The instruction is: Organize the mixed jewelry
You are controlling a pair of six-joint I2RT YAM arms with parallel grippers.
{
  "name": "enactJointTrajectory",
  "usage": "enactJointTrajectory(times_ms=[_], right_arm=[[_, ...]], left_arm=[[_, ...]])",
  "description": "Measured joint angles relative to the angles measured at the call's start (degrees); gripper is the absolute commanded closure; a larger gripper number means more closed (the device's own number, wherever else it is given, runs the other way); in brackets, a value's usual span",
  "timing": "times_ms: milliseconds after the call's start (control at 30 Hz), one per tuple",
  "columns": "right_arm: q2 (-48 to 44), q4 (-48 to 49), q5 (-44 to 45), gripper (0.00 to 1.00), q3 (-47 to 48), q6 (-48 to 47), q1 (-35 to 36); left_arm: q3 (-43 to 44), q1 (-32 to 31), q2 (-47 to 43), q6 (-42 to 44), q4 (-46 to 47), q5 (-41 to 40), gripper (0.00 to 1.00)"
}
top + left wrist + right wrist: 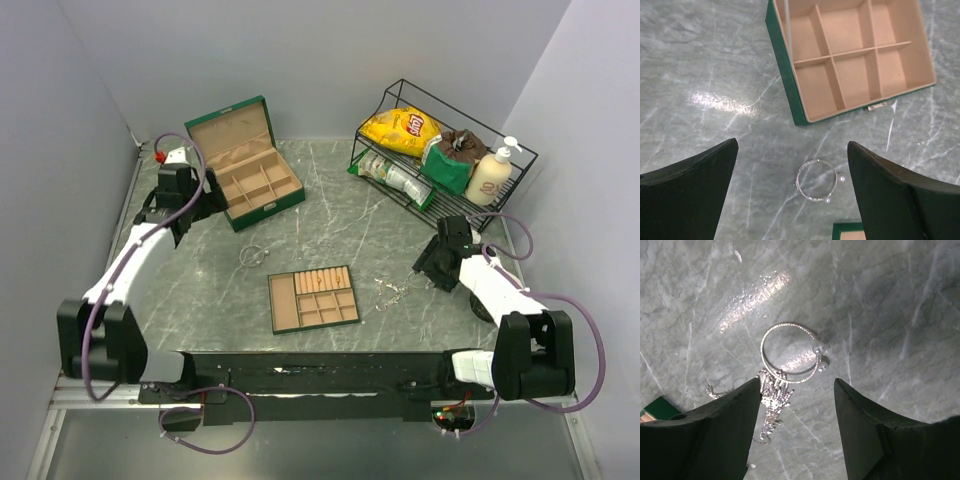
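The mixed jewelry lies in two spots on the marble table. A thin silvery bangle (816, 180) with two pearl ends lies alone between the green box (785, 65) and the tan tray (283, 302). My left gripper (792, 144) hovers open by the green box's left side, fingers well apart. A second pearl-tipped bangle (790, 352) and a glittery chain piece (772, 400) lie in a small heap (393, 290) right of the tray. Over that heap my right gripper (797, 380) is open and holds nothing; the chain sits beside its left finger.
The green box (268, 210) stands open at the back left, its tan compartments bare. A black wire rack (445, 150) at the back right holds a chip bag, packets and a pump bottle. Walls close in on the left, back and right.
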Motion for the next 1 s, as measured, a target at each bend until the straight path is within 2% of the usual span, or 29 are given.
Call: enactJointTrajectory(times_ms=[133, 333, 367, 500, 533, 600, 733, 1000], right_arm=[[0.74, 1.09, -0.59, 0.33, 0.0, -0.96, -1.11], [0.74, 3.1, -2.03, 0.33, -0.42, -1.44, -2.34], [0.72, 3.26, -2.36, 0.33, -0.52, -1.44, -2.4], [0.48, 3.87, -3.39, 0.33, -1.36, -1.62, -2.47], [0.42, 3.96, -3.52, 0.33, -1.6, -1.62, -2.49], [0.15, 4.17, -3.67, 0.33, -2.05, -1.66, -2.49], [-0.63, 4.39, -3.85, 0.34, -2.71, -1.88, -2.49], [-0.74, 5.03, -4.61, 0.34, -3.43, -2.45, -2.49]], left_arm=[[2.99, 2.51, 7.82, -1.49, 0.48, 3.15, 0.01], [11.08, 3.63, 20.9, -3.17, 0.57, 6.99, 0.12], [12.5, 3.63, 22.84, -3.34, 0.52, 7.61, 0.2], [15.93, 3.63, 29.49, -3.96, 0.87, 9.18, 0.35], [15.96, 3.63, 30.4, -3.98, 0.94, 9.44, 0.42], [15.74, 3.56, 31.87, -4.07, 0.37, 9.77, 0.47], [14.97, 2.4, 32.15, -3.54, -0.57, 9.25, 0.63], [14.97, -2.64, 32.06, -2.08, -1.73, 4.76, 0.89]])
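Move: My left hand, empty and open, is bound for the green box's left wall, close to its near corner: about 6 cm ahead, 4 cm right and 13 cm below. The green box's middle is roughly 14 cm ahead and 10 cm right; the bangle lies some 4 cm back and 8 cm right, the tray about 15 cm back and 24 cm right, both about 18 cm lower. That wall is some 51 cm left and 15 cm ahead of my right hand, roughly level with it. I sink my left hand about 13 cm onto the green box's left wall, reaching forward 8 cm on the way down and then easing back a couple, while the fingers tip some 20 degrees further down. Closing from wide open, I bring one finger inside and one outside the wall near its near corner, and at the bottom carry the hand 3 cm right. ##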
